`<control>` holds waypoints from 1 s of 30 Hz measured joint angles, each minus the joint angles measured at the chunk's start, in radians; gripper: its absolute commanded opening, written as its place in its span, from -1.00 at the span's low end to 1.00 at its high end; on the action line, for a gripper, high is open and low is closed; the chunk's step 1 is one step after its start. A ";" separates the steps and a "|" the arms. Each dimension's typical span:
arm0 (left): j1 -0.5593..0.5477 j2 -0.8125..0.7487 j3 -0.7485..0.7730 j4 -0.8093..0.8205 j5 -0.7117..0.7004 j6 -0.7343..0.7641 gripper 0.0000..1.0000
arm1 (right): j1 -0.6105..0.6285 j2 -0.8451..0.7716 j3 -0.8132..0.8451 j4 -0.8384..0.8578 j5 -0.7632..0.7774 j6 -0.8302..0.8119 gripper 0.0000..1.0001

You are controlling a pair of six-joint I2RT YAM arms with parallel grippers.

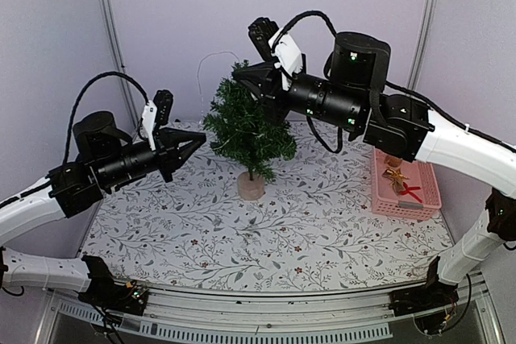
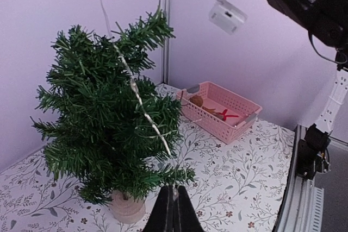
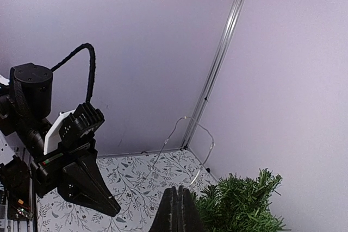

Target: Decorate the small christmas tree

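The small christmas tree [image 1: 246, 130] stands upright on its light disc base [image 1: 251, 186] mid-table. A thin wire light string [image 2: 138, 93] runs down across its branches to my left gripper [image 2: 174, 188], which is shut on the wire's lower end just in front of the tree [image 2: 103, 129]. From above, that left gripper [image 1: 200, 139] points at the tree's left side. My right gripper [image 1: 239, 75] hovers by the treetop. In its wrist view the right gripper [image 3: 178, 189] is shut where the looping wire [image 3: 209, 134] comes down beside the treetop [image 3: 244, 207].
A pink basket [image 1: 423, 191] at the table's right edge holds a red cross-shaped ornament [image 1: 412, 192] and a golden one [image 1: 395, 175]. A small white box [image 2: 227, 16] hangs on the wire under the right arm. Purple walls close in behind and on both sides.
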 measured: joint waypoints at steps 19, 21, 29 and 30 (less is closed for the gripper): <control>0.094 0.160 0.078 -0.097 -0.193 0.010 -1.00 | -0.078 0.063 0.112 0.035 0.034 -0.059 -1.00; 0.124 0.243 0.093 -0.071 -0.223 0.004 -1.00 | -0.105 0.099 0.155 0.040 0.045 -0.072 -1.00; 0.192 0.406 0.187 -0.011 -0.294 -0.036 -1.00 | -0.223 0.277 0.322 0.053 0.030 -0.089 -1.00; 0.196 0.417 0.198 -0.003 -0.296 -0.039 -1.00 | -0.240 0.293 0.341 0.054 0.023 -0.088 -1.00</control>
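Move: The tree's middle stands roughly 8 cm ahead of the left hand, 11 cm to its right and 10 cm lower, with its wooden foot straight below that, some 31 cm under the hand. From the right hand the tree's middle is about 8 cm ahead, 2 cm right and 23 cm down. Its top is also 8 cm ahead and 2 cm right, only about 4 cm lower. Both hands carry the light string about 15 cm forward past the tree, the left sinking and turning counter-clockwise. ##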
